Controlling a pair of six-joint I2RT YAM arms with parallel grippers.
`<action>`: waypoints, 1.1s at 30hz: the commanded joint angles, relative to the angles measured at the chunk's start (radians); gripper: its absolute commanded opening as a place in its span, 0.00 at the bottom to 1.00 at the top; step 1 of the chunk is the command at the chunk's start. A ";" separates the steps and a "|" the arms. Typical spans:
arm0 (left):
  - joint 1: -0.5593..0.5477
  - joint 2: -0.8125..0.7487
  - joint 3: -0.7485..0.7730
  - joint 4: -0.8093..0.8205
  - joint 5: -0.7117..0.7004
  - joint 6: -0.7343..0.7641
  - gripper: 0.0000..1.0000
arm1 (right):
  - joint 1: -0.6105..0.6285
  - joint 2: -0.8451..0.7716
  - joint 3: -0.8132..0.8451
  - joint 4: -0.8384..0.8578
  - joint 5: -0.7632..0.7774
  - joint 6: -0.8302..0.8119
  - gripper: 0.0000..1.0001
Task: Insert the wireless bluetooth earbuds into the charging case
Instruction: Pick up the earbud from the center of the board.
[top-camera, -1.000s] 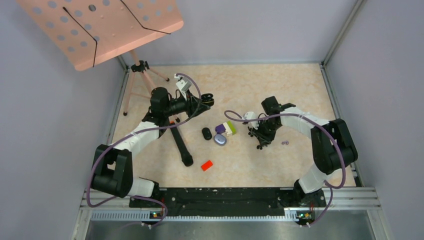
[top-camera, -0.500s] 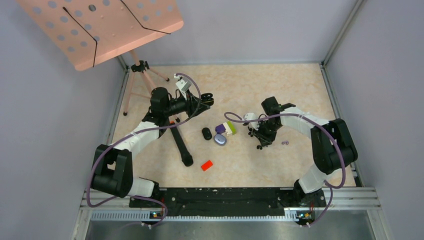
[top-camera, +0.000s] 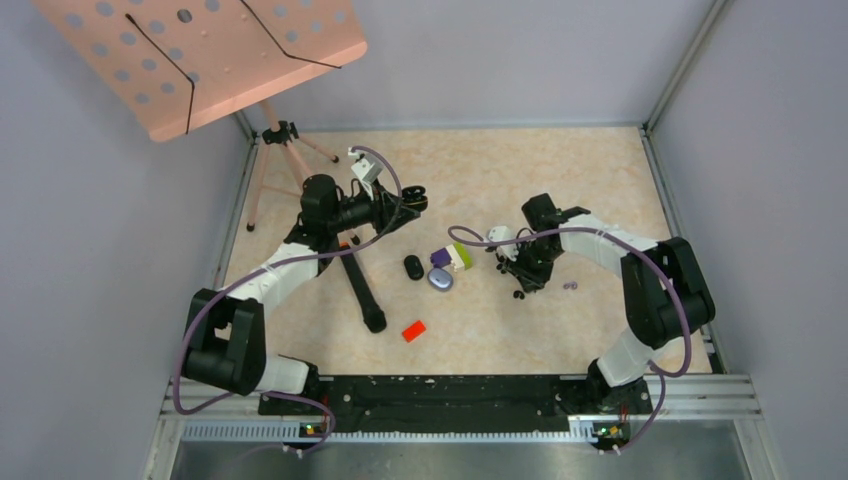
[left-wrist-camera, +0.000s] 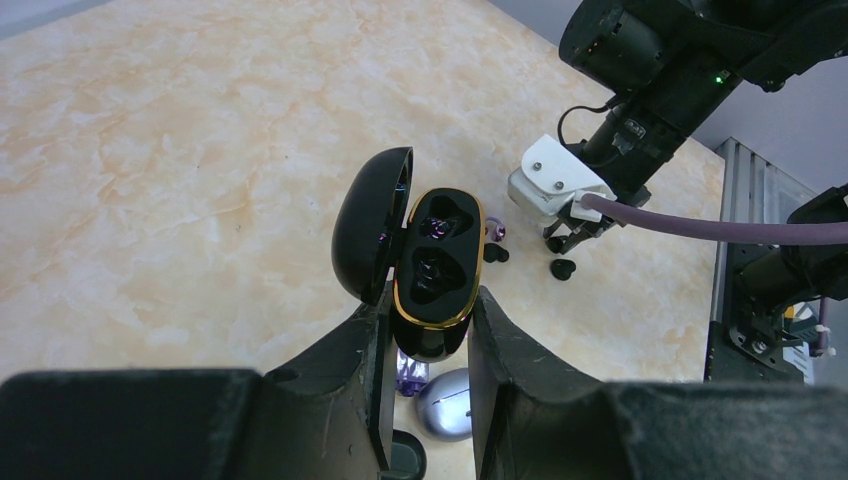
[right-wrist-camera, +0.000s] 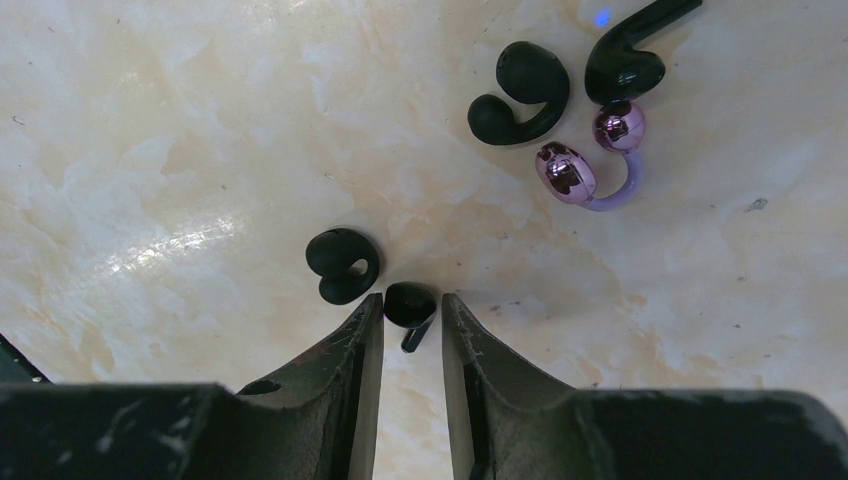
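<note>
My left gripper (left-wrist-camera: 428, 300) is shut on a black charging case (left-wrist-camera: 437, 260) with a gold rim. It holds the case off the table with the lid open and both wells showing. My right gripper (right-wrist-camera: 412, 298) is down at the table, its jaws narrow. A small black stemmed earbud (right-wrist-camera: 410, 305) lies between its fingertips, touching the left one, with a sliver of gap on the right. A black loop-shaped earbud (right-wrist-camera: 342, 265) lies just beside it. Farther off are two more black earbuds (right-wrist-camera: 520, 95) and a glossy purple one (right-wrist-camera: 590, 165).
Between the arms lie a closed black case (top-camera: 413, 267), a silvery lilac case (top-camera: 440, 279) and purple and green blocks (top-camera: 452, 256). A red block (top-camera: 413, 330) lies nearer the bases. A tripod leg (top-camera: 360, 285) runs under the left arm, below a pink perforated stand (top-camera: 200, 55). A purple bud (top-camera: 570, 286) lies right of the right gripper.
The right gripper has shifted very slightly at the table. The left arm and the case have not moved.
</note>
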 joint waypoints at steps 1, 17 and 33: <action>0.005 -0.003 0.008 0.036 -0.009 0.002 0.00 | 0.018 0.005 -0.019 0.034 0.019 -0.023 0.25; 0.004 0.009 0.010 0.043 0.010 -0.010 0.00 | 0.039 -0.108 0.000 0.107 0.056 0.069 0.00; -0.046 0.023 0.075 0.172 0.103 -0.081 0.00 | 0.079 -0.372 0.338 0.561 -0.232 0.665 0.00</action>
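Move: The black earbud I want lies right between my open right fingertips, about 1 cm below the hand point. Its twin is some 2 cm to its left and 1 cm nearer me; the purple earbuds by the other black ones are about 4 cm left and 6 cm ahead. From my left hand, which holds the open charging case, the wanted earbud is some 25 cm right, 8 cm back and 20 cm down. I ease my right fingers a touch lower and forward around the black earbud, pinch it, then sweep it quickly up some 25 cm, drifting left and forward towards the case. As I rise, the wrist tilts roughly 45 degrees, so the fingers swing from pointing down to pointing more left and forward. My left hand keeps hold of the case, shifting a couple of centimetres, mostly right, at the end. ##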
